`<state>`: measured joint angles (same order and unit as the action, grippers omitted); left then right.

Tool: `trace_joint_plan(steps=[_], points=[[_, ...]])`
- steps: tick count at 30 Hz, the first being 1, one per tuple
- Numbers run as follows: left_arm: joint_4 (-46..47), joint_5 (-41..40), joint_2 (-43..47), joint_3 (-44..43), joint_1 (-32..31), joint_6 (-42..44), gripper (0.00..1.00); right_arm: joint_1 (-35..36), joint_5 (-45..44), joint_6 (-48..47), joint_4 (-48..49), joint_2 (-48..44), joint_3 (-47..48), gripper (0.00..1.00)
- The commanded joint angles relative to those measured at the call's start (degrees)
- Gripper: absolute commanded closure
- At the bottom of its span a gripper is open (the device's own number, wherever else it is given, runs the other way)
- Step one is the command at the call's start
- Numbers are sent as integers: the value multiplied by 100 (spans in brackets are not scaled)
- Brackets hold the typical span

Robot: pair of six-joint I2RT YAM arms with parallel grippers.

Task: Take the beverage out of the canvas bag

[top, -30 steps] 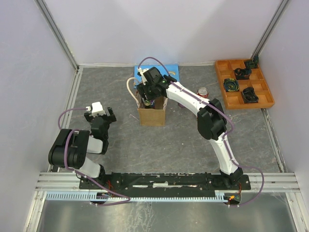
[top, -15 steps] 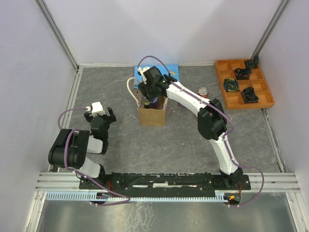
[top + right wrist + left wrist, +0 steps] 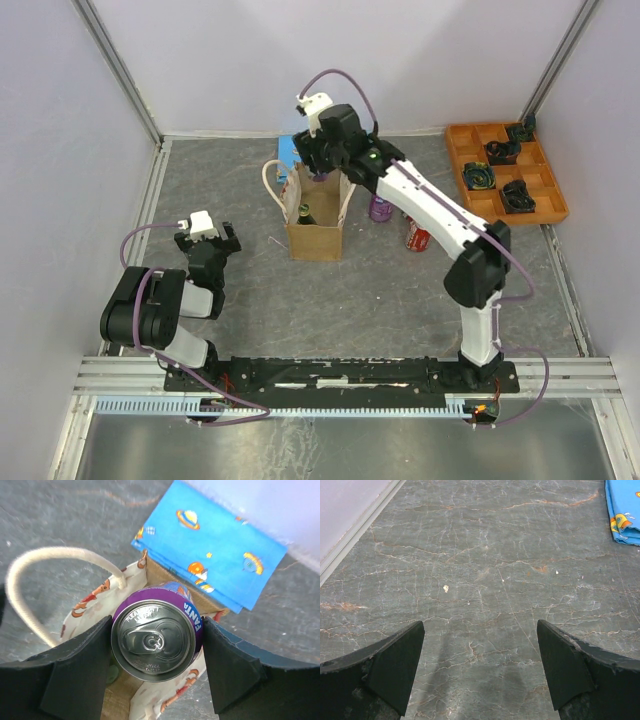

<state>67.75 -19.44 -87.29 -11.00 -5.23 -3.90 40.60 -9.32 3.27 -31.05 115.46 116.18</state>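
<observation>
In the right wrist view my right gripper (image 3: 156,652) is shut on a purple Fanta can (image 3: 153,641), the beverage, one finger on each side of it. The can hangs upright over the open mouth of the canvas bag (image 3: 161,576), whose cream rope handle (image 3: 30,575) loops out to the left. From above, the right gripper (image 3: 322,170) hovers over the far rim of the tan bag (image 3: 317,238), and a dark bottle (image 3: 303,212) stands inside. My left gripper (image 3: 207,240) rests open near the table's left side, with only bare table between its fingers (image 3: 387,662).
A blue patterned cloth (image 3: 210,562) lies flat just behind the bag. A second purple can (image 3: 380,208) and a red can (image 3: 417,237) stand on the table right of the bag. An orange compartment tray (image 3: 549,193) holding dark objects sits at the far right.
The right gripper has lifted out of the bag and back toward the far wall with the purple can in it. Its elbow swung right, uncovering the two cans on the table. The left arm stayed put.
</observation>
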Motion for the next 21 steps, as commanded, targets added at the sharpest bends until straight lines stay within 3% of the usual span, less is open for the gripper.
trace_joint_plan(steps=[1,11,21], points=[[269,-120,1,-121,-8,206,1,-24,-326,-178,1032,-1064,-173,100],[283,-120,-1,-121,-12,206,1,-219,-1967,-304,1358,-2538,-1382,100],[276,-122,1,-121,-12,206,1,-823,-2256,561,1098,-3701,-3174,100]])
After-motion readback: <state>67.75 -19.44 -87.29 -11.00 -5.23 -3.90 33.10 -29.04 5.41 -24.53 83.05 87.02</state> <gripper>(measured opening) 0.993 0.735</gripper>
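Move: The right hand, already gripping a purple can above the canvas bag (its middle about 14 cm below and 1 cm ahead, centred sideways), is bound for the cans on the table. The standing purple can is some 16 cm right, 2 cm ahead and 18 cm below; the back red can is about 26 cm right and 3 cm ahead, the front red can 26 cm right and 7 cm back. From the idle left hand, the standing purple can is about 48 cm right and 11 cm ahead. The right hand lifts the pinched can about 11 cm, then swings 19 cm right towards the standing cans. ##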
